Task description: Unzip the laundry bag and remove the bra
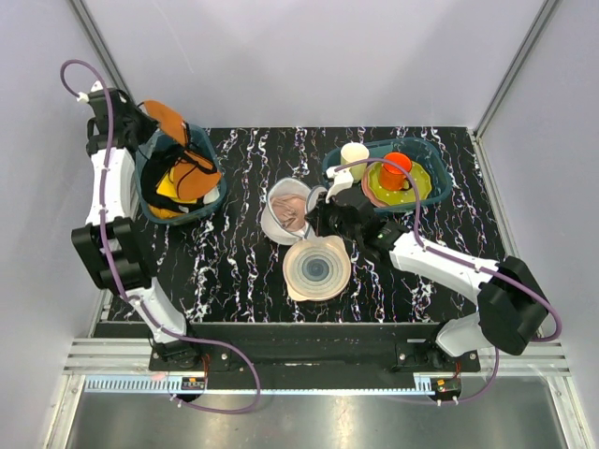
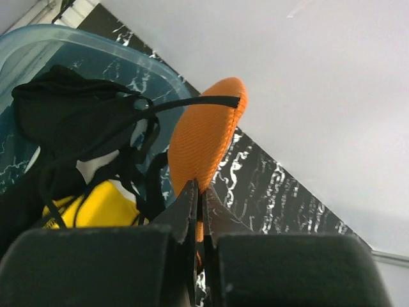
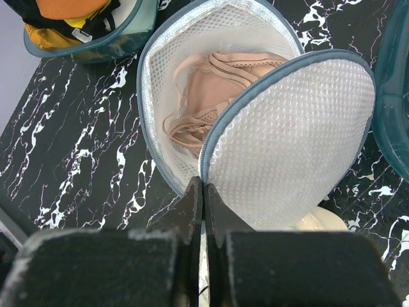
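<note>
The laundry bag (image 1: 277,213) lies unzipped at the table's middle, its mesh lid (image 3: 297,131) folded up and open. The pink-beige bra (image 3: 204,93) lies inside the bag's lower half and also shows in the top view (image 1: 291,208). My right gripper (image 3: 203,187) is shut on the lid's zip rim at its near edge; in the top view it (image 1: 318,211) sits at the bag's right side. My left gripper (image 2: 199,192) is shut on the orange garment with black trim (image 2: 204,134), held above the left basket (image 1: 215,154).
The left teal basket holds yellow (image 2: 105,204) and black garments. A pale round plate with blue-grey rings (image 1: 316,268) lies just in front of the bag. A right teal basket (image 1: 432,159) holds a cream cup (image 1: 355,153), an orange cup (image 1: 396,169) and plates.
</note>
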Tool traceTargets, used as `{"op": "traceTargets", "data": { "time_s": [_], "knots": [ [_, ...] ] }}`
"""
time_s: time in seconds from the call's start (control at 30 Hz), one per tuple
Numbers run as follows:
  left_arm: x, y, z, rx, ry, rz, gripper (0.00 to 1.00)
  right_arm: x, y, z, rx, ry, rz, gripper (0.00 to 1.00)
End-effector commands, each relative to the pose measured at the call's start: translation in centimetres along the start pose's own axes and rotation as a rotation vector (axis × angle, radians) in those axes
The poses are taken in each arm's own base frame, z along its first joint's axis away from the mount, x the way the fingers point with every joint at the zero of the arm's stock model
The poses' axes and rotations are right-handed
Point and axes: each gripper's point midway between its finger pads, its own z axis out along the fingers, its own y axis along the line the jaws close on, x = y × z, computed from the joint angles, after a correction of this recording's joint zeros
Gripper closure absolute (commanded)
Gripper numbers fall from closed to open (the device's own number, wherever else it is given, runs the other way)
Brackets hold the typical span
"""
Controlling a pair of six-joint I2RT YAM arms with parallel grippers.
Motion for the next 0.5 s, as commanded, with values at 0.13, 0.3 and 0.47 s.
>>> {"op": "traceTargets", "data": {
  "time_s": [0.13, 0.3, 0.47],
  "knots": [
    [0.1, 4.3, 5.5, -0.148, 0.038, 0.016, 1.00, -2.0, 1.1, 0.2, -0.025, -0.049, -0.024, 1.00],
    [5.6, 10.7, 7.5, -0.310, 0.122, -0.023, 1.00, -1.1, 1.1, 0.7, -0.034, -0.017, -0.020, 1.00],
    [8.6, 14.0, 7.9, -0.400, 0.162, -0.049, 1.00, -0.8, 1.2, 0.9, -0.039, -0.006, -0.015, 1.00]
  ]
}}
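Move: The blue-green tub of clothes that the left hand is bringing the orange bra to lies almost straight below that hand, its middle some 25 cm down and about 2 cm ahead. The yellow bra inside lies roughly 3 cm left, 1 cm back and 24 cm below. The laundry bag stands about 36 cm to the right and 12 cm back. From the right hand, the tub lies around 22 cm ahead and 42 cm left, 13 cm lower. Still pinching the orange bra, whose far cup already lies in the tub, the left hand lowers it about 15 cm down towards the tub, first easing forward some 3 cm and then drawing most of that back, with a small drift left. Its fingers tip about 20 degrees further down and stay shut. The right hand keeps its pinch on the bag's open lid, sinking slightly. ##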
